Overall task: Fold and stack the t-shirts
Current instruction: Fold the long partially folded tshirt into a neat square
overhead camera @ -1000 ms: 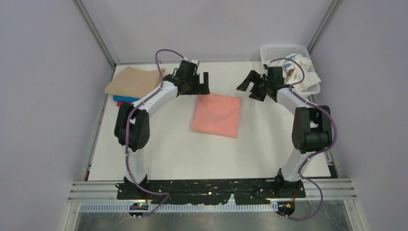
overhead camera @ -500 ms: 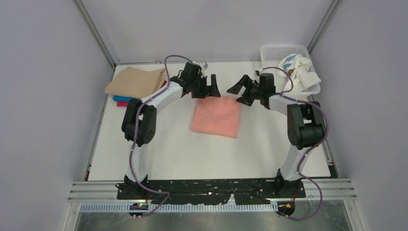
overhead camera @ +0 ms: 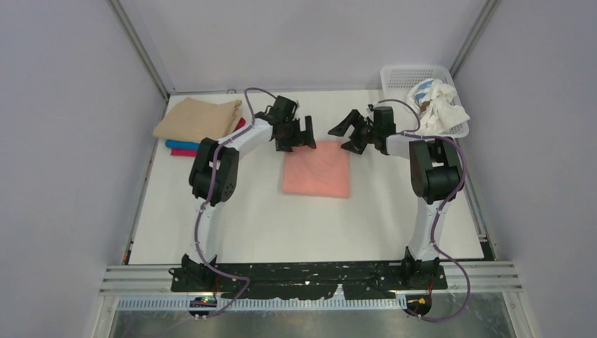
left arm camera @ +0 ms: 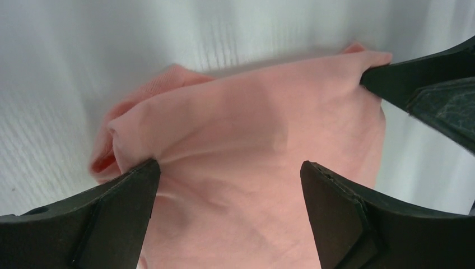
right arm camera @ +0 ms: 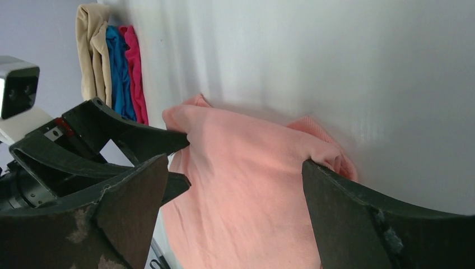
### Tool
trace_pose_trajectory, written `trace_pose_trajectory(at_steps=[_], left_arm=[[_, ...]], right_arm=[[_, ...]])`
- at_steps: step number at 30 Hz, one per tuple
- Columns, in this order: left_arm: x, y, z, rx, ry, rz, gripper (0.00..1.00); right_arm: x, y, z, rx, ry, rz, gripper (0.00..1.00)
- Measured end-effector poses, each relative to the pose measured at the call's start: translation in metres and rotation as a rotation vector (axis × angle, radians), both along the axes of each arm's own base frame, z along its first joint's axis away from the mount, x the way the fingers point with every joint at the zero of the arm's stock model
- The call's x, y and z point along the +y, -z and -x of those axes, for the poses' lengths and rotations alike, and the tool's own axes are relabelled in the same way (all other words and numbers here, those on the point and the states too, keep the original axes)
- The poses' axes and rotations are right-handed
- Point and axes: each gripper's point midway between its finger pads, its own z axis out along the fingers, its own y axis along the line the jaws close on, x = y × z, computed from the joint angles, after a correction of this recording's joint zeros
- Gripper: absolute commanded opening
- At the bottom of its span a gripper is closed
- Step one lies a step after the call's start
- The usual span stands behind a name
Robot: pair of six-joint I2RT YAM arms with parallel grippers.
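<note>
The salmon-pink t-shirt [overhead camera: 317,172] lies folded into a rectangle in the middle of the white table. My left gripper [overhead camera: 301,135] hangs open over its far left corner, and my right gripper [overhead camera: 345,134] hangs open over its far right corner. In the left wrist view the pink cloth [left arm camera: 252,129] fills the wide gap of the left gripper [left arm camera: 229,174], and nothing is pinched. The right wrist view shows the same cloth [right arm camera: 252,185] under the open right gripper [right arm camera: 235,168]. A folded stack at the far left has a tan t-shirt [overhead camera: 199,118] on top of blue [overhead camera: 181,144] and magenta [overhead camera: 186,151] ones.
A white mesh basket [overhead camera: 415,74] holding crumpled white cloth [overhead camera: 440,102] stands at the far right corner. Grey walls close in the table on three sides. The two grippers sit close together, with the left gripper's fingers [right arm camera: 112,140] showing in the right wrist view.
Both grippers have come down at the far edge of the pink t-shirt. Both stayed open. The shirt has hardly shifted.
</note>
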Motion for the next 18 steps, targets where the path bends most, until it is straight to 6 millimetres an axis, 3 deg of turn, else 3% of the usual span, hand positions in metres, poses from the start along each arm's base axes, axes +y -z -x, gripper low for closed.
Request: trace_pose_trajectory(at_steps=[6, 11, 14, 18], left_arm=[[0.016, -0.001, 0.031, 0.023, -0.013, -0.001, 0.99], [0.028, -0.024, 0.030, -0.025, -0.026, -0.046, 1.00], [0.036, -0.058, 0.032, -0.091, -0.036, -0.039, 1.00], [0.062, -0.111, 0.063, -0.208, -0.078, -0.022, 1.00]], right_arm=[[0.008, -0.001, 0.002, -0.017, -0.024, 0.003, 0.95], [0.006, -0.010, 0.006, -0.039, -0.019, 0.071, 0.95], [-0.008, -0.040, 0.010, -0.089, 0.029, 0.143, 0.95], [-0.042, -0.118, 0.035, -0.275, 0.154, 0.262, 0.95]])
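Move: The folded pink t-shirt lies under both hands, its middle about 7 cm back and 4 cm right of the left hand, a couple of centimetres lower; from the right hand it is some 9 cm back and 7 cm left. The folded stack stands roughly 32 cm left and 7 cm ahead of the left hand. The white basket is about 29 cm right and 12 cm ahead of the right hand. The t-shirt's far edge is still under the open fingertips of both hands; the left draws its far left part back about 3 cm, level, while the right nudges about 1 cm left at the far right corner. Both then lift away over 10 cm, spreading apart and back, wrists tipping the fingers upward, grippers still wide open. ##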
